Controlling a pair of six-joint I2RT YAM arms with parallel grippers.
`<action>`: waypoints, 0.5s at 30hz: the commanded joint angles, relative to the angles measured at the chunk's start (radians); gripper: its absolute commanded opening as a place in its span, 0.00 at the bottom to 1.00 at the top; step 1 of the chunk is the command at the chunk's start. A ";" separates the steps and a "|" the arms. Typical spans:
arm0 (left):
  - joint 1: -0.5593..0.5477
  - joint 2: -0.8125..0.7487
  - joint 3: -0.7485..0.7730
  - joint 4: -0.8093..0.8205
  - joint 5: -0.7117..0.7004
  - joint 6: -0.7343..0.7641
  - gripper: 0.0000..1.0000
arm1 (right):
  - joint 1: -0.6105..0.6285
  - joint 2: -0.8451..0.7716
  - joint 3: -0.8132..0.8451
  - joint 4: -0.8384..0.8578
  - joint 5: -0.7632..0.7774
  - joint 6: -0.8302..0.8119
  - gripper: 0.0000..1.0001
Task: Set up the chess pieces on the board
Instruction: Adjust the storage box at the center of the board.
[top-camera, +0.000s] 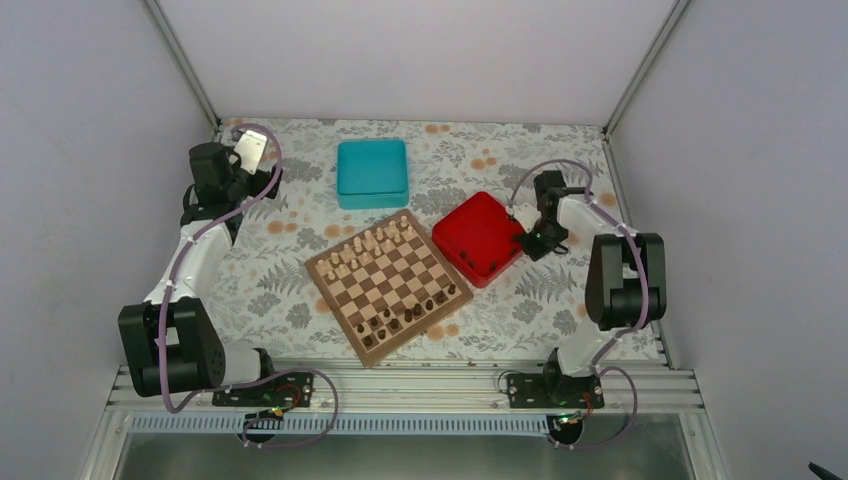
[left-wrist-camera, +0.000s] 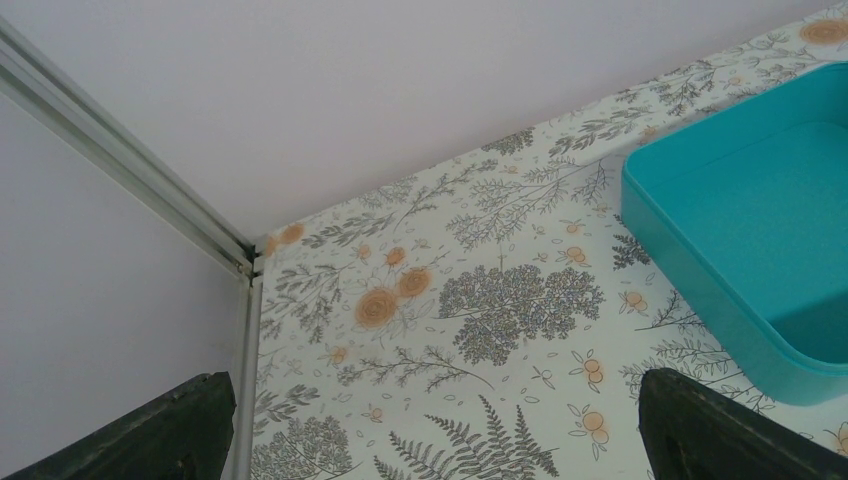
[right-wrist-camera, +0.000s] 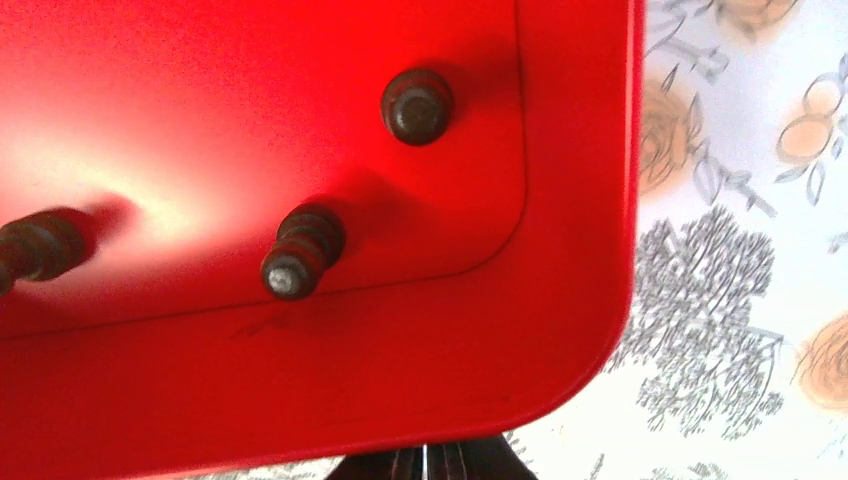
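The board lies slanted at the table's middle. Dark chess pieces stand along its near right side, pale ones along the far left side. In the right wrist view, three more dark chess pieces lie inside the red tray. My right gripper is shut, pressed close against the outside of the tray's corner, its tips hidden by the wall. From above, the right gripper sits at the tray's right corner. My left gripper is open over bare table at the far left, holding nothing.
The red tray lies just right of the board. A teal box stands behind the board and to the right of the left gripper; its wall shows in the left wrist view. Enclosure walls close the back and sides.
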 joint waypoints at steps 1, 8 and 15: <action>0.005 -0.007 -0.008 0.015 0.016 -0.003 1.00 | -0.009 0.062 0.084 0.047 -0.026 -0.003 0.04; 0.006 -0.008 -0.009 0.017 0.011 -0.004 1.00 | -0.009 0.163 0.199 0.062 -0.028 -0.009 0.04; 0.008 -0.010 -0.013 0.019 0.011 -0.004 1.00 | -0.007 0.285 0.359 0.062 -0.048 -0.018 0.04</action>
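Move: The red storage box is at the right hand's closed fingertips, which stand outside its near right wall close to the right corner; its middle is about 4 cm ahead, 11 cm left and 1 cm below them. The chessboard's middle lies some 36 cm left and 9 cm back, the teal box about 40 cm left and 22 cm ahead. From the left hand the red box is roughly 48 cm right, 9 cm back and 20 cm lower. Still against the outside of the red box near its right corner, the right hand's shut fingers push the box forward, travelling about 8 cm at nearly constant height and picking up a little speed. The fingers keep pointing almost straight down, with barely any wrist tilt. ##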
